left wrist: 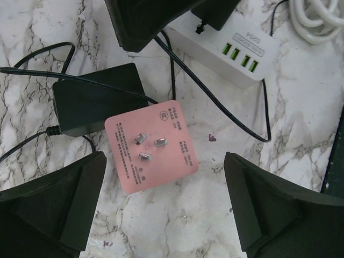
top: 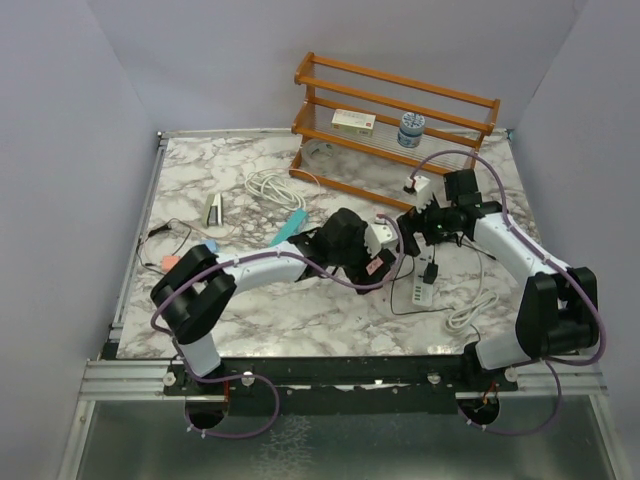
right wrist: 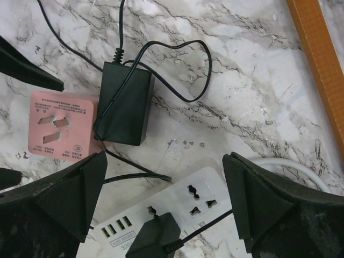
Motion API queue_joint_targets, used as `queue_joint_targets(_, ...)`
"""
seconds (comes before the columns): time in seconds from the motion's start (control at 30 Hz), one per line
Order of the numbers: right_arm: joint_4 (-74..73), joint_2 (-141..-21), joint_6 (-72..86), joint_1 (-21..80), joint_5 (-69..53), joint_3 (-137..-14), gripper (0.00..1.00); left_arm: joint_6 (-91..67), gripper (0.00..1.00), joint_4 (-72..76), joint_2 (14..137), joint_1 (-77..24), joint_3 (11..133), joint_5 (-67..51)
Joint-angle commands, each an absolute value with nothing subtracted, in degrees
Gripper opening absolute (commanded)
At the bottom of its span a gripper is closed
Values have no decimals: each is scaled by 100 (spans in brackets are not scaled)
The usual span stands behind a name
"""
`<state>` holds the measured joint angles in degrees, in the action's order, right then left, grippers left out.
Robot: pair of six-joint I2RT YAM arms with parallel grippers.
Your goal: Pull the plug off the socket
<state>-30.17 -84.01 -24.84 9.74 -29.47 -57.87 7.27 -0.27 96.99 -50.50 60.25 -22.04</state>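
Observation:
The white socket strip (right wrist: 201,196) lies on the marble with a black plug (right wrist: 156,236) seated in its outlet next to the USB ports, cord trailing right. In the top view the strip (top: 418,291) and plug (top: 430,272) sit centre-right. My right gripper (right wrist: 164,164) hovers open above the strip, its fingers either side of the free outlet, touching nothing. My left gripper (left wrist: 165,180) is open over bare marble, with a pink adapter (left wrist: 151,145) lying prongs-up just ahead of its fingers. The strip (left wrist: 228,43) shows at the top of the left wrist view.
A black power brick (right wrist: 124,102) with thin cords lies beside the pink adapter. A wooden rack (top: 400,110) holding a box and a can stands at the back. A coiled white cable (top: 275,187) and small items (top: 213,210) lie to the left.

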Motion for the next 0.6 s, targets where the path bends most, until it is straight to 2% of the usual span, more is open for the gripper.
queue_joint_targets(0.0,-2899,-8367,-2460,951,-3141,-5679,97,500,99,166,10028,-5286,6277,-1181)
queue_joint_targets(0.13,-2921,-8376,-2478,941,-3252,-5682,97,500,99,176,10267,-5414,6355,-769)
queue_joint_targets(0.33,-2938,-8387,-2425,941,-3391,-5706,97,592,98,77,10596,-5509,6466,-921)
queue_joint_targets(0.4,-2927,-8416,-2392,940,-3438,-5724,97,672,89,50,10690,-5503,6472,-961)
queue_joint_targets(0.57,-2751,-8356,-2151,940,-3462,-5795,95,1037,52,39,10684,-5348,6405,-1224)
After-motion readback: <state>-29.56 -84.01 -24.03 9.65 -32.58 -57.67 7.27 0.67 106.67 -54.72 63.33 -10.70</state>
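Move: The pink socket cube, lying with its pins up, is nearly under the left hand's open fingers, about 6 cm below, 1 cm ahead and 1 cm to the right. The black power brick lies against the cube's far right side, about 6 cm ahead of the hand and 4 cm right; the white power strip is some 13 cm right and 2 cm back. From the right hand, the cube is about 7 cm back, 9 cm left and 6 cm below. With its fingers straddling the pink socket cube, the left hand sinks almost straight down by about 6 cm, easing slightly to the right and forward, while the fingers tip some 10 degrees steeper towards the table. Wide open for most of the way, the fingers begin to close only late in the descent and go to about two thirds open, their pads meeting the cube's near and far sides just ahead of the black power brick's end of the table clutter. ##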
